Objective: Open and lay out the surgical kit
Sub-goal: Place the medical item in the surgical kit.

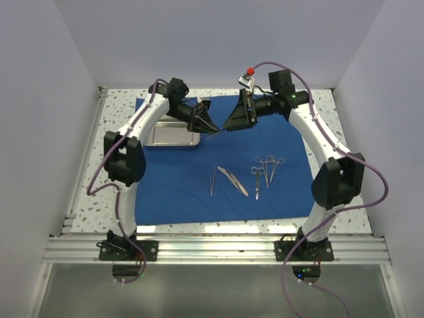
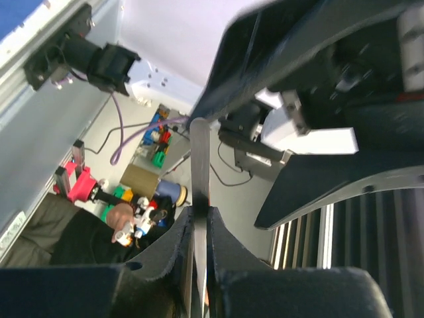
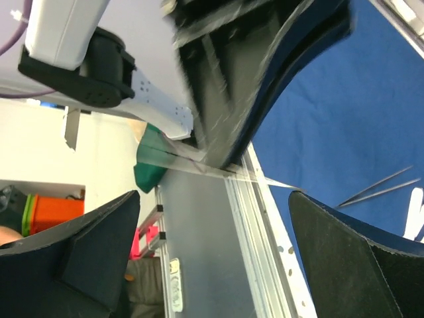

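The royal-blue cloth (image 1: 185,192) lies spread flat on the table. On its far left part stands the steel tray (image 1: 173,135). Above the tray's right end my left gripper (image 1: 211,128) is shut on a slim silver instrument (image 1: 216,133), raised off the cloth and pointing right. In the left wrist view that flat silver instrument (image 2: 199,165) stands pinched in the left gripper (image 2: 200,211). My right gripper (image 1: 233,119) faces it, open. In the right wrist view the silver instrument (image 3: 218,169) crosses just beyond the open right gripper (image 3: 213,199); neither pad touches it.
Laid out in a row on the cloth are tweezers (image 1: 212,180), a second slim pair (image 1: 232,180), scissors (image 1: 256,180) and two ring-handled forceps (image 1: 270,165). The speckled tabletop (image 1: 89,199) borders the cloth; a metal rail (image 1: 212,250) runs along the near edge.
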Robot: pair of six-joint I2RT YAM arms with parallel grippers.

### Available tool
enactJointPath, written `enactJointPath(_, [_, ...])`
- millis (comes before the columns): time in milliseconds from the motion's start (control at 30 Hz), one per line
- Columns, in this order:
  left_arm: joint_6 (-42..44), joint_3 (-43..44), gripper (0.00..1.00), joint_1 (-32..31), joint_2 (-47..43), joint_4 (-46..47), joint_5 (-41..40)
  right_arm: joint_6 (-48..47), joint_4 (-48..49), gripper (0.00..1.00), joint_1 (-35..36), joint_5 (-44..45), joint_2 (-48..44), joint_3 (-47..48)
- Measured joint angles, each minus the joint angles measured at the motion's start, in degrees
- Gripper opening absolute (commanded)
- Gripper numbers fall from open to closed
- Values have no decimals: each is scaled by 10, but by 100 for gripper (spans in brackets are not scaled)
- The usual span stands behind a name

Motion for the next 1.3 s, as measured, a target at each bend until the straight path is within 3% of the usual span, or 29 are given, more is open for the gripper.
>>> enactJointPath(233, [-12,-36,0,-19,-65,-2,4,-45,-21,99,10,14,67,100])
enactJointPath(633, [-16,-45,0,-17,-76,-2,8,-74,-43,99,14,38,73,89])
enactJointPath(1167, [-16,-33,0,-17,-74,-2,9,123,164,97,14,-78,30,67])
enactJointPath(1300, [-16,-24,0,-17,-67,-3,10,158,210,97,14,-99,-13,22])
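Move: The medical item, a pair of tweezers, is already pinched in the left fingertips; from the right hand, which is empty and wide open, it lies about 5 cm left and 1 cm below, level fore and aft. From the left hand, the tray is about 19 cm farther out, 16 cm left and 27 cm down. The other tweezers on the cloth lie some 28 cm beneath it and 1 cm back. The scalpels are roughly 3 cm right of the right hand, 2 cm back and 29 cm down. The tweezers, kept pinched in the nearly shut left fingers, go about 5 cm back and up, away from the tray, then are held almost still. The right gripper, wide open, slips forward and slightly left, sinks a little, then swings up about 9 cm and back over the tweezers, rolling its left side upward without closing on them. ##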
